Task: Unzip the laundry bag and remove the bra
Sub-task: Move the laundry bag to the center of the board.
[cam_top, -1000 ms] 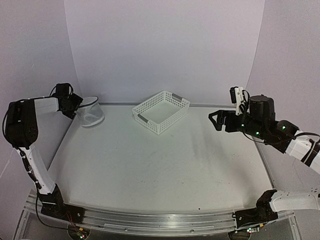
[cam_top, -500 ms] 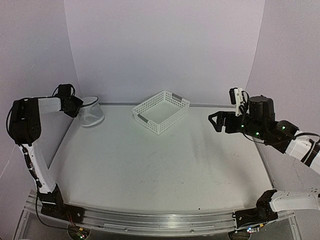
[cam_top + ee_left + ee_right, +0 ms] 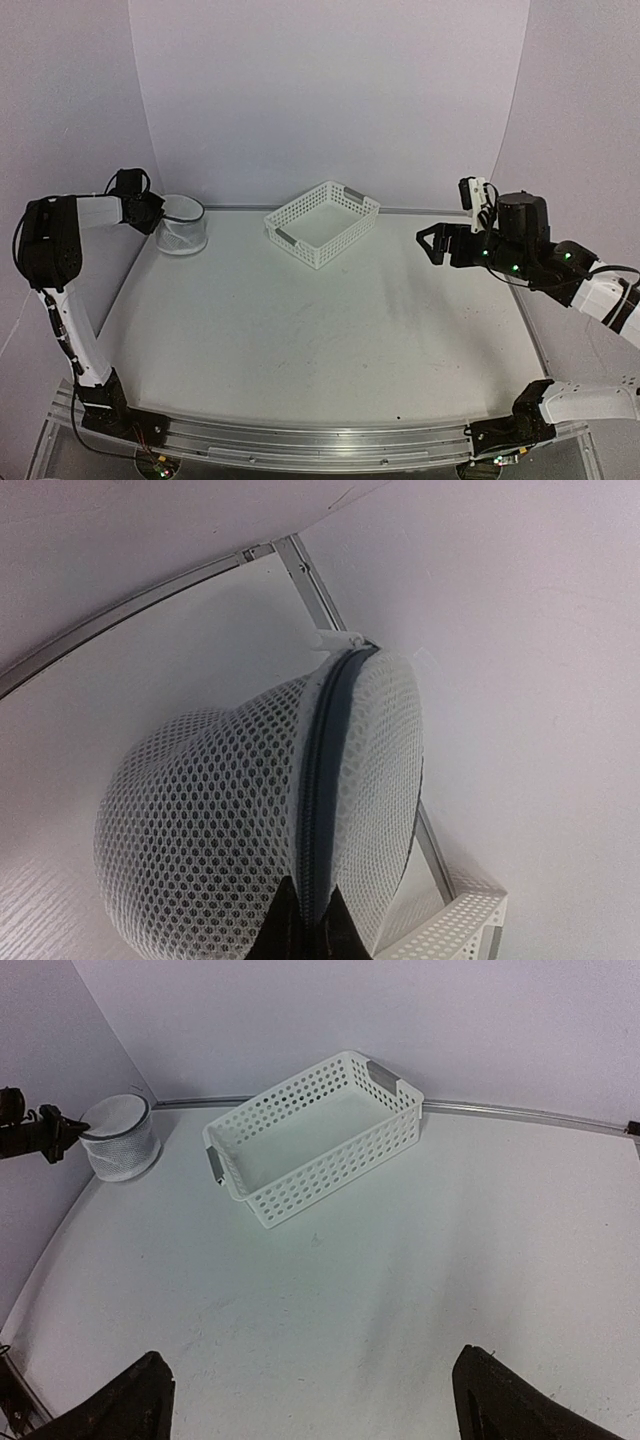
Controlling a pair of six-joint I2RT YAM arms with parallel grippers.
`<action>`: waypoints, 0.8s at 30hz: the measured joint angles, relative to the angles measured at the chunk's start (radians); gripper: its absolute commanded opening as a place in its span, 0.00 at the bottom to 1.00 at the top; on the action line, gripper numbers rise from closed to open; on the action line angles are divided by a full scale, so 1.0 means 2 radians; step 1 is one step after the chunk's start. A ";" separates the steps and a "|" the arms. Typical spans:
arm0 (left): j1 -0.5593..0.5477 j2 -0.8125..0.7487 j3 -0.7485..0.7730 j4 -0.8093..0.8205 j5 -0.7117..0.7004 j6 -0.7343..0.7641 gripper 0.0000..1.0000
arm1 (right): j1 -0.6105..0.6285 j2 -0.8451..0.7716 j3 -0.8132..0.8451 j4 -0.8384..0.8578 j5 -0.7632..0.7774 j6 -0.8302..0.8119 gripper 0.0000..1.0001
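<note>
The laundry bag, a small white mesh cylinder, stands upright at the far left of the table, close to the back wall. Along its rim runs a dark zipper. My left gripper reaches it from the left, and its black fingertips are pinched together on the zipper seam at the near rim. The bag and that gripper also show small in the right wrist view. Above the right side of the table my right gripper hangs open, holding nothing. The bra is hidden.
A white perforated plastic basket sits at the back centre, set at an angle, and nothing shows inside it. A metal rail runs along the table's edge beside the bag. Purple walls close off the back and both sides.
The left gripper has shut on the bag's zipper seam. The bag, tilted with its round face tipped up before, now stands upright. The right arm has not moved.
</note>
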 measured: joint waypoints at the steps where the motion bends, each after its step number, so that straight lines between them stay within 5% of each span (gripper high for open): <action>1: 0.000 0.000 -0.003 0.005 0.001 0.000 0.00 | 0.000 0.000 0.000 0.000 0.000 0.001 0.98; 12: -0.007 -0.050 -0.095 0.055 0.038 0.029 0.00 | 0.000 -0.002 0.000 -0.002 -0.046 0.005 0.98; 24: -0.034 -0.130 -0.201 0.091 0.162 0.078 0.00 | 0.003 0.008 0.000 -0.013 -0.090 0.005 0.98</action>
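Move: The left gripper is already shut on the rear-left rim of the laundry bag, whose middle lies about 7 cm to its right, 3 cm ahead and 6 cm below. The board's centre is some 57 cm to that gripper's right, 22 cm back and 12 cm down; the white basket stands about 58 cm to its right, 4 cm ahead and 8 cm down. From the right hand the bag is roughly 90 cm left, 29 cm ahead and 18 cm below. Keep the left fingers closed on the bag's zip rim and draw the bag out of the far-left corner towards the board's centre, gathering speed: about 9 cm right and 8 cm back at nearly the same height, swinging the wrist some 25 degrees clockwise. Ease the empty, open right hand about 3 cm left and back, turning it slightly counter-clockwise. ##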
